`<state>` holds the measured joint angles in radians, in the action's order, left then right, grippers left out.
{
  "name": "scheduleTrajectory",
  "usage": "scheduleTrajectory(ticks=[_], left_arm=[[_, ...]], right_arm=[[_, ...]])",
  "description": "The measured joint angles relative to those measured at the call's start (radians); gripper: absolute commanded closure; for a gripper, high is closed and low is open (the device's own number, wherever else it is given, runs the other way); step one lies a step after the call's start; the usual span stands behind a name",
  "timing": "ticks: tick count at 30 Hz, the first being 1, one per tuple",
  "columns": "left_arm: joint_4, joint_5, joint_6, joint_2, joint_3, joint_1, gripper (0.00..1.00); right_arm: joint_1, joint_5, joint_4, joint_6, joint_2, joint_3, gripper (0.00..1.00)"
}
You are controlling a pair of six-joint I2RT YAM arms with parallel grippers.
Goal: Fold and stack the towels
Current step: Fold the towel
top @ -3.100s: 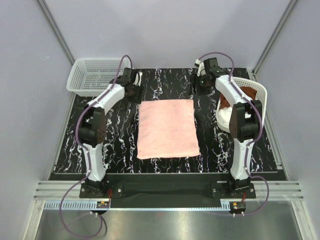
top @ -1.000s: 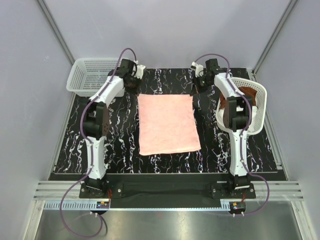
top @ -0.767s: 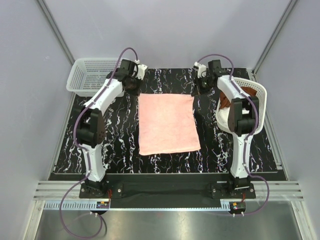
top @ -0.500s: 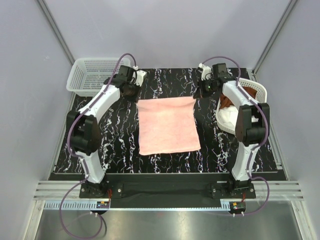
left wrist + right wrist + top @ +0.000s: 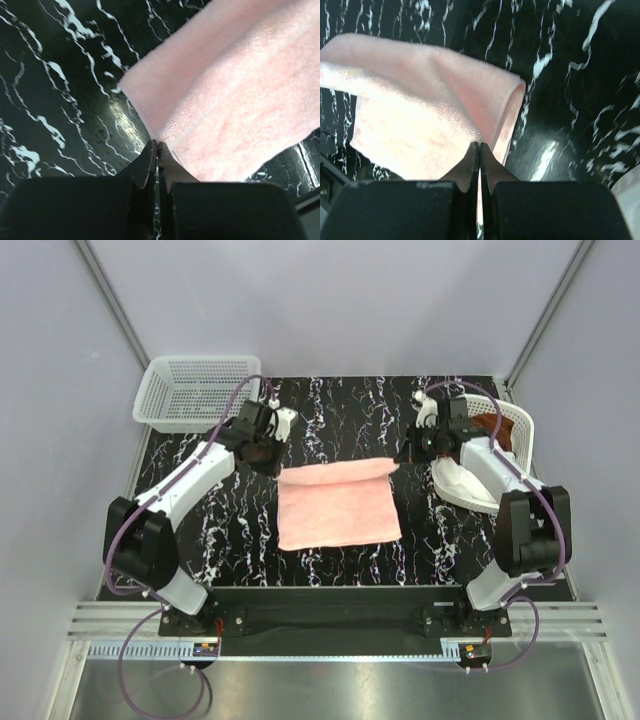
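Note:
The pale pink towel [image 5: 336, 508] lies in the middle of the black marbled table, its far edge lifted and curled over toward the near side. My left gripper [image 5: 272, 462] is shut on the towel's far left corner [image 5: 165, 131]. My right gripper [image 5: 400, 457] is shut on the far right corner [image 5: 487, 131]. Both hold the edge a little above the flat part. The rust-brown towel [image 5: 489, 426] and the white towel [image 5: 462, 481] sit in the tilted basket at the right.
An empty white mesh basket [image 5: 193, 391] stands at the far left corner. The tilted white basket [image 5: 522, 436] leans at the right edge of the table [image 5: 230, 530]. Grey walls close in on both sides.
Both grippers closed on the pink towel's far corners and pulled them up and toward the near side, so the far edge now folds over the towel.

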<state>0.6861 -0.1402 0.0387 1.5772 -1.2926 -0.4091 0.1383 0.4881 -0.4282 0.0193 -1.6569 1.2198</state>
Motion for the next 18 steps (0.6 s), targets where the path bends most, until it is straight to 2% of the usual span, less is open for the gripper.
scheduleTrajectory(ticks=[5, 11, 18], left_arm=[[0.005, 0.020, -0.049, -0.051, 0.086, -0.054, 1.00], [0.019, 0.037, -0.106, -0.105, 0.185, -0.077, 1.00], [0.029, 0.049, -0.146, -0.151, 0.209, -0.090, 1.00]], right_arm=[[0.000, -0.007, 0.019, 0.085, 0.092, -0.154, 1.00], [0.000, -0.008, 0.019, 0.153, 0.184, -0.230, 1.00], [0.000, -0.008, 0.015, 0.209, 0.255, -0.302, 1.00]])
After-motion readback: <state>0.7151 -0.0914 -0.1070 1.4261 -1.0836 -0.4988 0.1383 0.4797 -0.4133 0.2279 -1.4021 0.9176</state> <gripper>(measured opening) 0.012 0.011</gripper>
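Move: Some 18 cm back from the left hand, about 1 cm to its right and 8 cm below, lies the pink towel's near left corner; the near right corner is about 19 cm back, 1 cm right and 8 cm below the right hand. The empty basket's middle sits roughly 28 cm ahead and 26 cm left of the left hand, 5 cm lower. The towel basket lies about 27 cm right and 4 cm ahead of the right hand, 4 cm lower. Drawing the pink towel's lifted far edge back over its near part, both hands travel towards the robot and the near edge, the left about 7 cm while sinking some 2.5 cm, the right about 8 cm. Both keep their fingers shut on the corners and tip a little further downward; the right wrist also turns slightly clockwise. ##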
